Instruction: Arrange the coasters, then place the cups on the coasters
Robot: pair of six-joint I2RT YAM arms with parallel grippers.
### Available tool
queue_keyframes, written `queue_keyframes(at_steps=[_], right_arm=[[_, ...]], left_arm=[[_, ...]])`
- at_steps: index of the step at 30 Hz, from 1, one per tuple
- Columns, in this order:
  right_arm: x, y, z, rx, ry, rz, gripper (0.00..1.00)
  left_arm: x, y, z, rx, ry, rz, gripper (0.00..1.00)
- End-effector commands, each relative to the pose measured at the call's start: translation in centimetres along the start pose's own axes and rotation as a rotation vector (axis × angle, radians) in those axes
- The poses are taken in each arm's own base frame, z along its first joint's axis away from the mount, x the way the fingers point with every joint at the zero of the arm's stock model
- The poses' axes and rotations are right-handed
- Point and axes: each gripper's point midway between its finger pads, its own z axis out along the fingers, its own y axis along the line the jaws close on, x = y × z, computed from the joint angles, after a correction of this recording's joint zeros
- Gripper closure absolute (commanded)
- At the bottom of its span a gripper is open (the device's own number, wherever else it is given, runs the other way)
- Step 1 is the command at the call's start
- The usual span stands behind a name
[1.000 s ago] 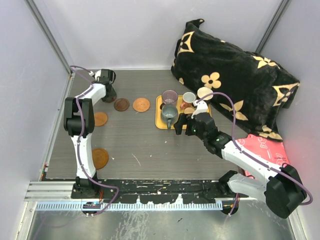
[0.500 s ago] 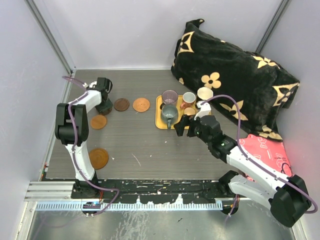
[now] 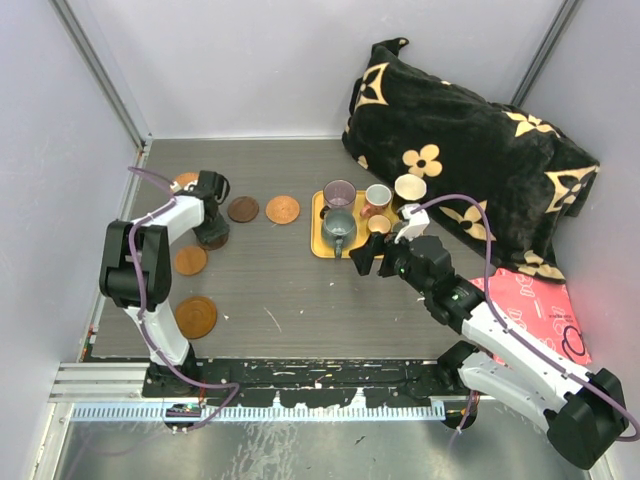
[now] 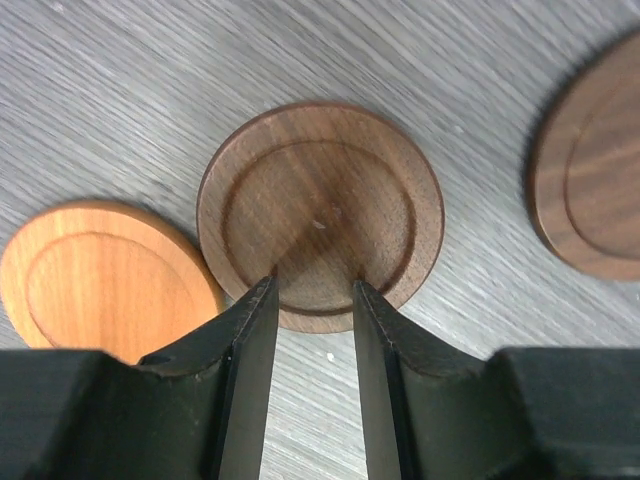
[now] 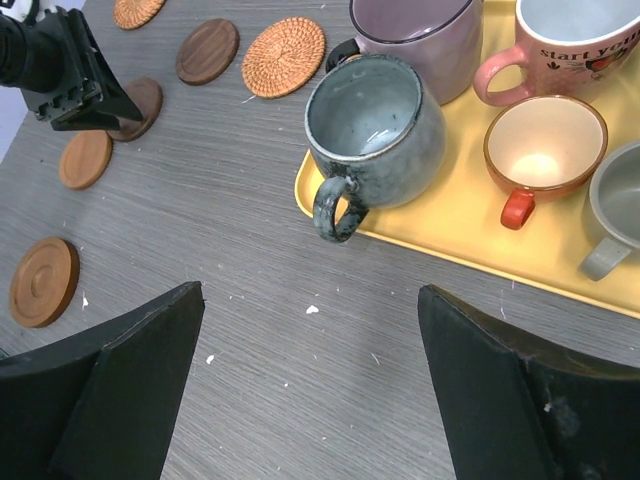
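Observation:
My left gripper (image 4: 314,282) is open a narrow way, its fingertips resting on the near rim of a dark walnut coaster (image 4: 320,215) with nothing between them. That coaster touches a light orange coaster (image 4: 100,275). Other coasters lie around: dark brown (image 3: 243,209), woven orange (image 3: 283,209), brown wood (image 3: 196,316), and a woven one (image 3: 186,180) behind the arm. My right gripper (image 5: 310,295) hangs wide open above bare table, just short of the grey-green mug (image 5: 375,125). Purple (image 5: 415,35), pink (image 5: 570,45), tiny orange (image 5: 545,145) and tiny grey (image 5: 620,205) cups share its tray.
The cups stand on a rectangular yellow tray (image 3: 318,245); a cream-lined cup (image 3: 410,187) sits at its far right corner. A black pillow with gold flowers (image 3: 470,150) fills the back right. A pink bag (image 3: 530,300) lies by the right arm. Walls close in the left and back.
My left gripper slid toward the near edge, taking the dark coaster along; the light orange coaster was nudged nearer too. The right arm drew slightly back and to the right, jaws unchanged.

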Motion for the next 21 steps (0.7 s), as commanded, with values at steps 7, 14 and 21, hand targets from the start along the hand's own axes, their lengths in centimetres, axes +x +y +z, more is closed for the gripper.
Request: queue_keyframes(at_steps=[7, 14, 21], right_arm=[[-1.1, 0.8, -1.3, -0.034, -0.047, 0.021, 0.07], [-0.9, 0.4, -1.5, -0.015, -0.043, 0.020, 0.07], [-0.7, 0.3, -1.4, -0.006, -0.032, 0.019, 0.07]], left_arm=[[7.3, -2.8, -1.9, 0.038, 0.100, 0.230, 0.65], [10.0, -5.8, -3.8, 0.116, 0.093, 0.277, 0.66], [12.9, -9.0, -5.4, 0.193, 0.105, 0.318, 0.66]])
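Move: The dark coaster being dragged is already under the left fingertips, its middle about 2 cm ahead, 1 cm left and 1 cm below. To its right lies bare table. The second dark coaster is about 10 cm ahead and 8 cm right of this hand, the woven coaster about 9 ahead and 20 right, the light coaster about 6 back and 8 left. From the right hand, the dragged coaster is roughly 46 cm left, 10 ahead and 16 below. Rightward and level over the table, the left hand sweeps about 13 cm, drawing back some 4 cm on the way and turning about 20 degrees clockwise. Its part-open fingertips stay on the dark coaster's top and drag it away from the light coaster, passing on the robot's side of the second dark coaster. ##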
